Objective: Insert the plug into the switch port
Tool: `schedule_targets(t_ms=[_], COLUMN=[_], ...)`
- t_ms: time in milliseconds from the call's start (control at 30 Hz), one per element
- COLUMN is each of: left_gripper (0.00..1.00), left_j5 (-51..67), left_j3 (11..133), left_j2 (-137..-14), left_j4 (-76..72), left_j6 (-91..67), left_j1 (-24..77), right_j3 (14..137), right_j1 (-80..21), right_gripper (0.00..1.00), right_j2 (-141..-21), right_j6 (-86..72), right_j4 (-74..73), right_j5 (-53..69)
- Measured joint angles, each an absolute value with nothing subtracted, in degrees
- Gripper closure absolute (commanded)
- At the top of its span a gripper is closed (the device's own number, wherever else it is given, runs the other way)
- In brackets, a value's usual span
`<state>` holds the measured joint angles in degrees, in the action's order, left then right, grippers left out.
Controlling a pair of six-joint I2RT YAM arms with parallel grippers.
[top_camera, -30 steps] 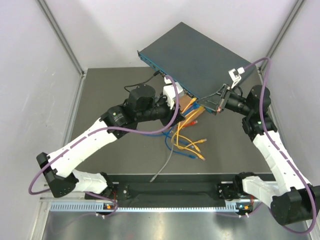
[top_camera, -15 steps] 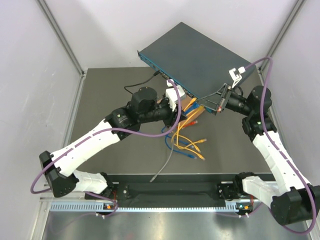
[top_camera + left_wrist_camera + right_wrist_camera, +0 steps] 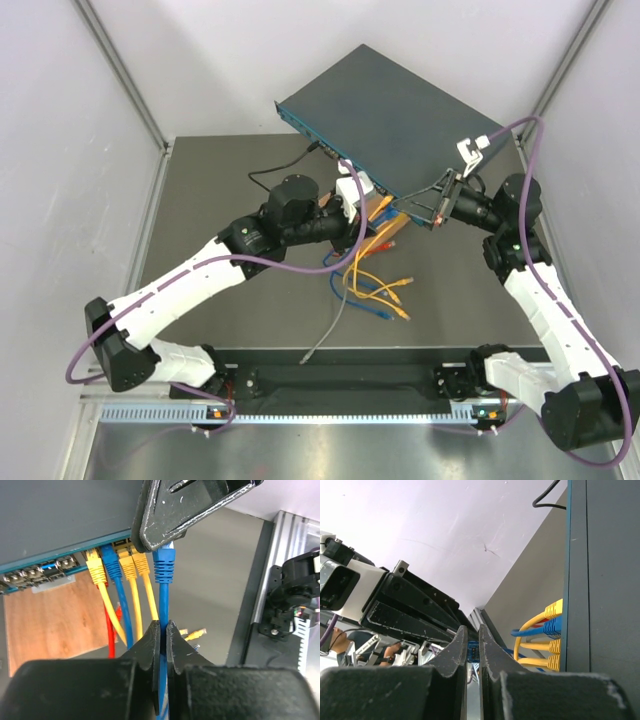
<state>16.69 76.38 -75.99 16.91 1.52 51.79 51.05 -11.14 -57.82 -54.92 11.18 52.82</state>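
The switch lies tilted at the back, with its port row facing my left wrist camera. Several yellow and blue cables sit in its ports. The blue plug hangs just beside the switch's front corner. My right gripper is shut on the plug, and its black fingers cover the plug's tip. My left gripper is shut on the plug's blue cable a short way below the plug. In the top view both grippers, left and right, meet under the switch's near edge.
A brown wooden board lies under the switch. Loose yellow and blue cables and a grey cable trail on the dark table. A black cable runs left of the switch. White walls close in on both sides.
My left arm has reached right towards the switch, and its gripper has shut on the blue cable. The right arm and the switch have not moved.
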Motion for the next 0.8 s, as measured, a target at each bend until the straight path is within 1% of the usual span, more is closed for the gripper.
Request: schedule_targets(t_ms=[67, 100, 133, 167, 200, 233, 267, 300, 400, 600, 800], left_gripper=[1.0, 1.0, 1.0, 1.0, 1.0, 1.0, 1.0, 1.0, 1.0, 1.0, 1.0], left_j5=[16.99, 17.08, 17.12, 17.15, 17.02, 16.91, 16.75, 16.19, 14.94, 11.55, 10.46], left_j3=[76.38, 76.4, 76.42, 76.69, 77.34, 78.0, 79.07, 80.36, 84.73, 85.65, 91.05], left_j2=[-76.14, -76.16, -76.18, -76.29, -76.55, -76.82, -77.21, -77.71, -79.44, -79.79, -82.85], left_j4=[16.93, 16.95, 16.99, 17.43, 18.48, 19.57, 21.21, 23.0, 28.21, 34.7, 41.87], left_j6=[1.34, 1.23, 0.91, 0.23, -1.06, -1.96, -3.25, -4.95, -10.02, -18.52, -22.87], left_j1=[51.79, 51.77, 51.77, 51.79, 51.79, 51.79, 51.79, 51.79, 51.79, 51.86, 51.96], right_j3=[51.05, 51.03, 51.05, 51.11, 51.16, 51.44, 53.12, 54.68, 58.83, 63.2, 63.79], right_j1=[-11.14, -11.14, -11.14, -11.14, -11.11, -11.14, -11.22, -11.55, -10.31, -7.79, -2.33], right_gripper=[1.0, 0.95, 0.67, 0.54, 0.22, 0.15, 0.11, 0.04, 0.0, 0.0, 0.01], right_j2=[-57.82, -57.82, -57.82, -57.82, -57.82, -57.8, -57.36, -56.6, -55.44, -54.54, -51.29], right_j6=[-54.92, -54.92, -54.78, -54.46, -53.91, -53.19, -53.71, -51.46, -45.58, -33.98, -29.02], right_j4=[11.18, 11.16, 11.09, 10.48, 9.65, 8.78, 6.96, 6.2, 2.11, -10.17, -17.63], right_j5=[52.82, 52.82, 52.8, 52.66, 52.51, 52.56, 54.43, 53.6, 50.83, 42.39, 37.12])
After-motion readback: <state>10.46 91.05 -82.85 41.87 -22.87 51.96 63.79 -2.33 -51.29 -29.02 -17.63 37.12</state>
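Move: The blue plug sits in the right hand's shut fingers, right at their pads. From the left hand, which pinches its cable, the plug is about 5 cm to the right and 3 cm ahead, 1 cm lower. The switch port is roughly 5 cm ahead of the left hand, 6 cm to its right and 5 cm below; the last yellow plug is right beside that port, and the seated blue plug is some 3 cm to the port's left and 1 cm farther out. The blue plug is let go by the right fingers, which spring fully open, rise about 4 cm, then draw off some 8 cm to the right and a little forward, swinging forward and dipping. The left hand keeps its pinch on the cable behind the boot, rolling and swinging its fingers forward by some 30 degrees while sinking about 2 cm and easing slightly left and back. ##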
